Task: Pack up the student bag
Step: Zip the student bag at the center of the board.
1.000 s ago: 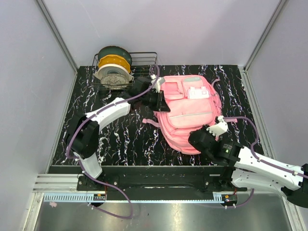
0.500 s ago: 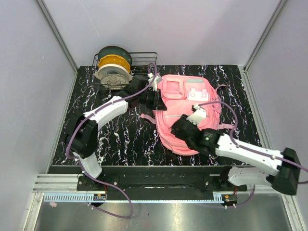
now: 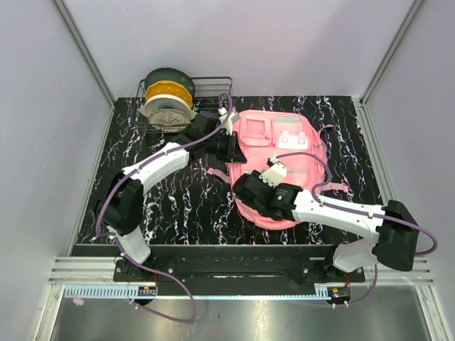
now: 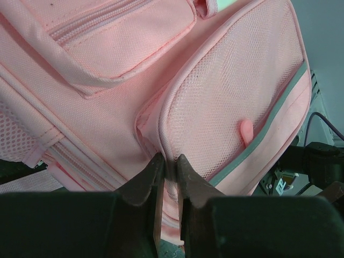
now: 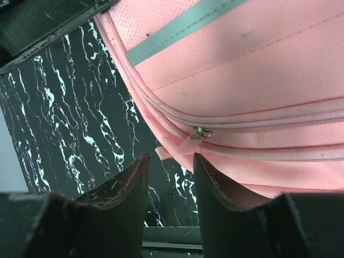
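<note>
The student bag (image 3: pixel 256 153) is a large pink backpack lying flat on the black marbled table (image 3: pixel 178 206). My left gripper (image 3: pixel 233 148) is at the bag's left edge, shut on a fold of fabric at the seam of the mesh side pocket (image 4: pixel 231 91); the left wrist view shows its fingers (image 4: pixel 171 161) pinching that seam. My right gripper (image 3: pixel 242 188) is at the bag's lower left edge. In the right wrist view it (image 5: pixel 169 158) stands open with nothing between its fingers. The metal zipper pull (image 5: pixel 202 132) with its pink tab lies just beyond the fingertips.
A wire dish rack holding plates and bowls stands at the table's back left corner. Grey walls enclose the table on three sides. A metal rail (image 3: pixel 213 256) runs along the near edge. A pink strap (image 3: pixel 334 186) trails off the bag's right side.
My right arm has swung left across the bag, from its lower right to its lower left edge, and its jaws have opened. The left gripper keeps its pinch; the bag shifted slightly.
</note>
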You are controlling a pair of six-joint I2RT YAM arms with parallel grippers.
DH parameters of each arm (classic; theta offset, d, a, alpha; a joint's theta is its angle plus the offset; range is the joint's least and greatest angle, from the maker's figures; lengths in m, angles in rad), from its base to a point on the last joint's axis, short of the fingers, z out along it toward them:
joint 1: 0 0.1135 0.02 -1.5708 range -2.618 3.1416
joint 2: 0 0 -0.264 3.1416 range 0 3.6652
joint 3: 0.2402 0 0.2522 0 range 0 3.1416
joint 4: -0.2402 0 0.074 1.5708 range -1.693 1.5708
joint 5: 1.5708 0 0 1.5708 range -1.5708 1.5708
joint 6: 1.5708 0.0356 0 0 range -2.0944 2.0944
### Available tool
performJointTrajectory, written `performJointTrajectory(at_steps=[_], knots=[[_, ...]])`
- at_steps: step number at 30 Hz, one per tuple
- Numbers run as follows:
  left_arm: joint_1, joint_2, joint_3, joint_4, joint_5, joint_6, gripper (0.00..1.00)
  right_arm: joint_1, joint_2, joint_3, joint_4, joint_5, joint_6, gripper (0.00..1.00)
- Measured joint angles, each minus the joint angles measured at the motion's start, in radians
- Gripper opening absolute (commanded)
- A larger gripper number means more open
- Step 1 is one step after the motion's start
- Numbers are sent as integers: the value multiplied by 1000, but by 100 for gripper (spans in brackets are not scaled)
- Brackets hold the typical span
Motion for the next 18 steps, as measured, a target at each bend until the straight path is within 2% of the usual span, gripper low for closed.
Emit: performJointTrajectory(at_steps=[9,12,14,18], knots=[[0,0,1,-3,0,0,0,6,63,13,-54,51,104,39],[-1,0,2,-4,0,0,0,9,69,13,-61,73,121,30],[-1,-2,2,-5,0,0,0,6,70,14,-64,87,127,20],[-2,-5,2,-4,-3,0,0,-2,70,14,-68,98,134,13]])
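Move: The metal pull of the main zipper lies just off the right fingertips: about 2 cm to the right of that hand, 1 cm ahead and 2 cm below. The grey strip's middle is some 6 cm ahead and 9 cm right of the right hand, 1 cm lower; the bag edge already pinched by the left fingers is about 9 cm ahead and 1 cm left, roughly 2 cm higher. From the left hand the pull sits some 8 cm back, 3 cm right and 4 cm below. Down first, about 2 cm, then easing some 1.5 cm to the right and 1 cm forward while turning slightly clockwise, the right hand brings its open fingers over the zipper pull and closes them on it, pinching the tab just below the slider. The left hand stays in place and keeps its hold on the bag's upper left edge. ##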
